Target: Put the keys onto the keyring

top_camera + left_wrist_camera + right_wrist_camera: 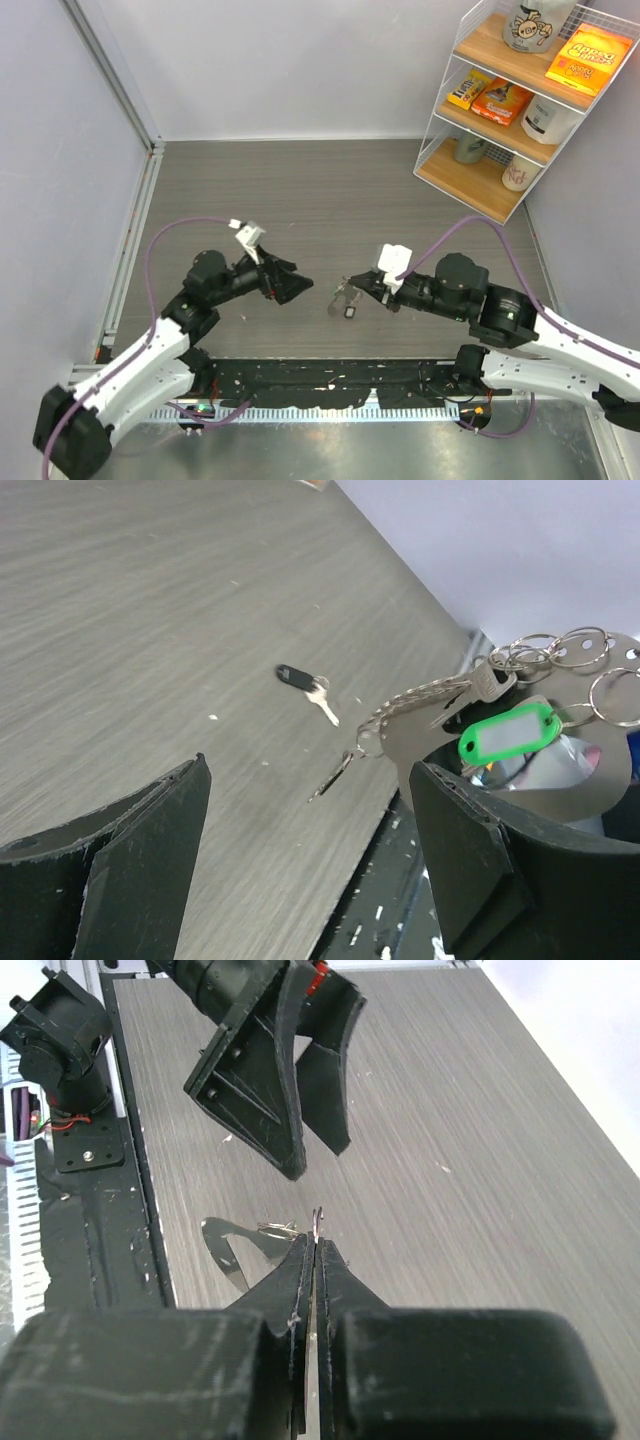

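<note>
My right gripper (pixel 352 283) is shut on the edge (pixel 317 1222) of the keyring (pixel 420 742), a flat silvery-grey metal plate with holes, held above the table. A bright green tag (pixel 508 732), several small rings (pixel 553 650) and a short chain (pixel 410 700) hang on it. One small key (pixel 305 685) with a dark head lies flat on the table beyond it. In the top view that key (pixel 350 311) is hidden under the right gripper. My left gripper (pixel 308 763) is open and empty, facing the keyring from the left, a short gap away.
A wire shelf (pixel 520 100) with boxes and cups stands at the back right. The black base plate (pixel 330 380) runs along the table's near edge. Purple cables (pixel 180 225) loop over both arms.
</note>
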Motion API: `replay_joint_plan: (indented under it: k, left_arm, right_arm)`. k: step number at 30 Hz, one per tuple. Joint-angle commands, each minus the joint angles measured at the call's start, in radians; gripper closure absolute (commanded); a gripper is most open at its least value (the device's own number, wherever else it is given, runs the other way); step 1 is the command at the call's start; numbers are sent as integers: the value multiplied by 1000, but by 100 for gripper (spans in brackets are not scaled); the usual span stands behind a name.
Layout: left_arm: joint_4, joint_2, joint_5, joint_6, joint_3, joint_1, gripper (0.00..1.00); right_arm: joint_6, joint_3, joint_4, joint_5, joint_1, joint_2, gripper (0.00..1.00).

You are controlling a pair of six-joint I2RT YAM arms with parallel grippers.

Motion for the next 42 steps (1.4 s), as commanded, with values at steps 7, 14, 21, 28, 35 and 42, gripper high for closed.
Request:
replay_joint_plan:
  k: [7, 14, 21, 28, 35, 42]
  left_arm:
    - [-59, 418, -56, 271, 352, -282, 12]
    - [-31, 734, 92, 320, 552, -286, 13]
    - [-70, 952, 251, 410, 763, -337, 16]
    - [-259, 1097, 325, 620, 937, -371, 11]
    - [-437, 1254, 394, 731, 1124, -381, 11]
    - [-529, 1343, 400, 821, 1224, -404, 10]
  right_arm:
    - [219, 175, -315, 74, 5, -143, 94]
    - [329, 207, -406, -96, 5, -209, 95]
    - [369, 189, -416, -166, 5, -243, 95]
    - [372, 178, -412, -245, 7, -221, 95]
    - [372, 147, -392, -303, 5, -214, 94]
    - [360, 131, -381, -341, 5, -227, 94]
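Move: The loose key with the black fob lies on the table some 25 cm to the left hand's right, about 2 cm farther out and roughly 19 cm below it. Between them the keyring hangs in the right fingers, about 14 cm to the left hand's right, 5 cm nearer the base and some 5 cm higher. From the right hand the loose key is about 8 cm ahead, 8 cm to the right and 29 cm down. The left hand, fingers staying wide open, sweeps about 24 cm to the right towards the loose key, sinking some 7 cm, mostly in two later dips, while the wrist turns some 50 degrees clockwise and dips the fingertips; it stops short of a touch above the key. The right hand keeps its pinch on the keyring and clears out of the way, first mainly to the right with a small rise, then mainly back towards the near table edge, about 10 cm back and 6 cm right in all, tipping as it goes and sinking again to about its starting height. ##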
